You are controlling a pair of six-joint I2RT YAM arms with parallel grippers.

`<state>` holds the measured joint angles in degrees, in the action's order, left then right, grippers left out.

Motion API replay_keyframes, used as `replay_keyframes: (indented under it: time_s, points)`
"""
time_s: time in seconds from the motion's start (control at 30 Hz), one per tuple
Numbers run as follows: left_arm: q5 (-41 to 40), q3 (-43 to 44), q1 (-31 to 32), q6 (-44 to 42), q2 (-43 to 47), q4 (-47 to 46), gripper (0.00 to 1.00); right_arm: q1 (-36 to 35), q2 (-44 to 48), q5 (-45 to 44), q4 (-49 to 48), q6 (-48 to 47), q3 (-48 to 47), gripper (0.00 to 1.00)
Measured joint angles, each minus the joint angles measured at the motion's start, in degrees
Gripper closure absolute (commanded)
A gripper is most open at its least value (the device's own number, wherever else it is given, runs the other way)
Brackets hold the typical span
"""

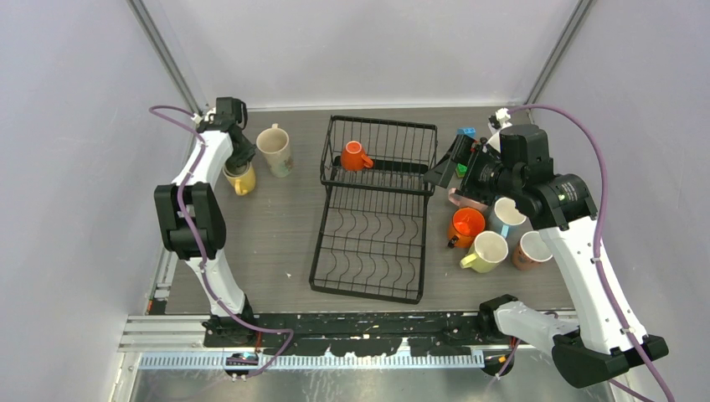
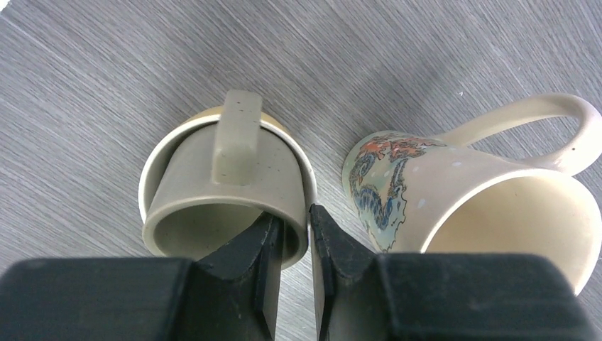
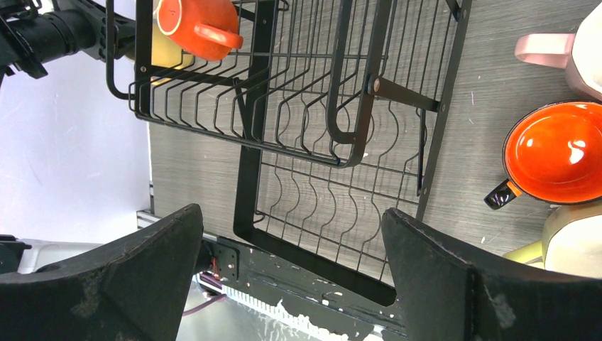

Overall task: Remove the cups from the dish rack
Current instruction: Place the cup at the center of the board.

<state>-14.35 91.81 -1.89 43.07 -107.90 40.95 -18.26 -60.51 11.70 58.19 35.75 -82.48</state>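
Note:
The black wire dish rack stands mid-table with one orange cup lying in its tall basket section. At the far left my left gripper hangs low over a yellow cup. In the left wrist view a grey-beige cup sits nested in that white-rimmed cup. The left gripper has one finger inside and one outside the grey-beige cup's wall, starting to open. My right gripper hovers wide open by the rack's right side, holding nothing; its wrist view shows the rack and the orange cup.
A cream mug with a painted pattern stands close right of the left gripper. Several cups cluster right of the rack: orange, light blue, pale yellow, brownish-pink. A toy-block figure stands at the back right.

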Motion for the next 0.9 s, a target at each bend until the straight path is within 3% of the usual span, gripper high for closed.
replay_keyframes:
  time_s: [0.9]
  points:
    - [1.05,0.13,-0.07,-2.60,1.88,0.22,0.46,0.00,0.00,0.63,-0.20,0.04,0.00,0.00]
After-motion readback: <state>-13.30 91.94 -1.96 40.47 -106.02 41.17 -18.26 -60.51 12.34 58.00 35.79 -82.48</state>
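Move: The grey cup already sits nested in the yellow cup, its wall between the left fingertips; its middle is about 2 cm back, 3 cm left and 3 cm below the left hand. The yellow cup's middle is some 2 cm back, 2 cm left and 6 cm below, and the flowered mug's about 4 cm ahead, 8 cm right and 5 cm below. From the right hand the grey cup is roughly 17 cm ahead, 56 cm left and 22 cm lower. The grey cup's rim is let go by the left fingers, which spread steadily from nearly shut to about half open, one over the cup's mouth and the other outside its wall towards the flowered mug. The left hand stays in place while they open and only at the end starts straight up, about 1.5 cm, away from the cup. ##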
